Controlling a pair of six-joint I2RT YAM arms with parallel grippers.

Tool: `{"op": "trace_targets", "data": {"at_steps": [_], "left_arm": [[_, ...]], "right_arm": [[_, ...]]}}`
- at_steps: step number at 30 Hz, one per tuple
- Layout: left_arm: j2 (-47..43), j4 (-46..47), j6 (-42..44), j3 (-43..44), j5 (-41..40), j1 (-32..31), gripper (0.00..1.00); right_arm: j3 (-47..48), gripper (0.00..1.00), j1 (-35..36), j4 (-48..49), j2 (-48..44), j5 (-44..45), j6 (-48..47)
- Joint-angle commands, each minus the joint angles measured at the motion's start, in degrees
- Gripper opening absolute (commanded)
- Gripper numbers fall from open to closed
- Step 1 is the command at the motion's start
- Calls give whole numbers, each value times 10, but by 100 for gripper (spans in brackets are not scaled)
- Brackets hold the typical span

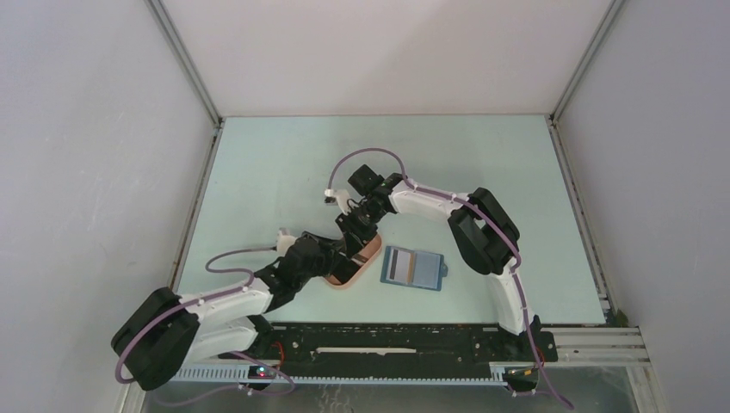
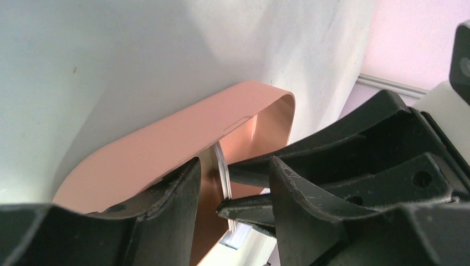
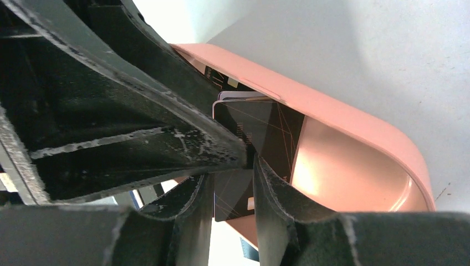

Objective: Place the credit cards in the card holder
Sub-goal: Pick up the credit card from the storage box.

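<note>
A stack of credit cards [image 2: 223, 172] stands on edge inside the pink oval tray [image 2: 166, 138]. Its front card is black with thin orange lines [image 3: 271, 133]. Both grippers meet over this tray [image 1: 342, 282]. My left gripper [image 2: 234, 163] is open, and its fingers straddle the stack. My right gripper [image 3: 233, 172] reaches in from the other side with its fingertips [image 2: 244, 208] against the stack. Its jaws stand partly apart, and whether they hold a card is unclear. The blue card holder [image 1: 428, 269] lies open right of the tray with an orange-tan striped card [image 1: 398, 265] on it.
The two arms crowd the tray from the left [image 1: 301, 258] and from behind [image 1: 366, 215]. White enclosure walls ring the pale green table [image 1: 482, 172]. A black rail [image 1: 387, 340] runs along the near edge.
</note>
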Motion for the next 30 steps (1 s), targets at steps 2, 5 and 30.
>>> {"op": "trace_targets", "data": {"at_steps": [2, 5, 30], "left_arm": [[61, 0, -14, 18, 14, 13, 53], [79, 13, -17, 19, 18, 13, 51], [92, 4, 76, 33, 28, 14, 7]], "right_arm": [[-6, 37, 20, -12, -16, 30, -15], [-4, 37, 26, -14, -18, 33, -20], [9, 68, -19, -61, -93, -3, -78]]}}
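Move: The tilted credit-card stack lies almost under the left gripper, its middle roughly 1 cm ahead, 1 cm right and 3 cm below; from the right gripper, whose fingers hold it, it is about 1 cm below. From the left hand, the pink storage box's middle is 1 cm back, 2 cm right, 4 cm below; the black card in it 3 cm back, 1 cm left, and the open card holder 4 cm back, 15 cm right. Ease the left gripper about 1 cm forward with its fingers either side of the card stack, then lower it some 2 cm into the box, drawing slightly back, and close until the pads pinch the stack's edge. Meanwhile open the right fingers to let go, then slip them about 1 cm right and up at the end. ##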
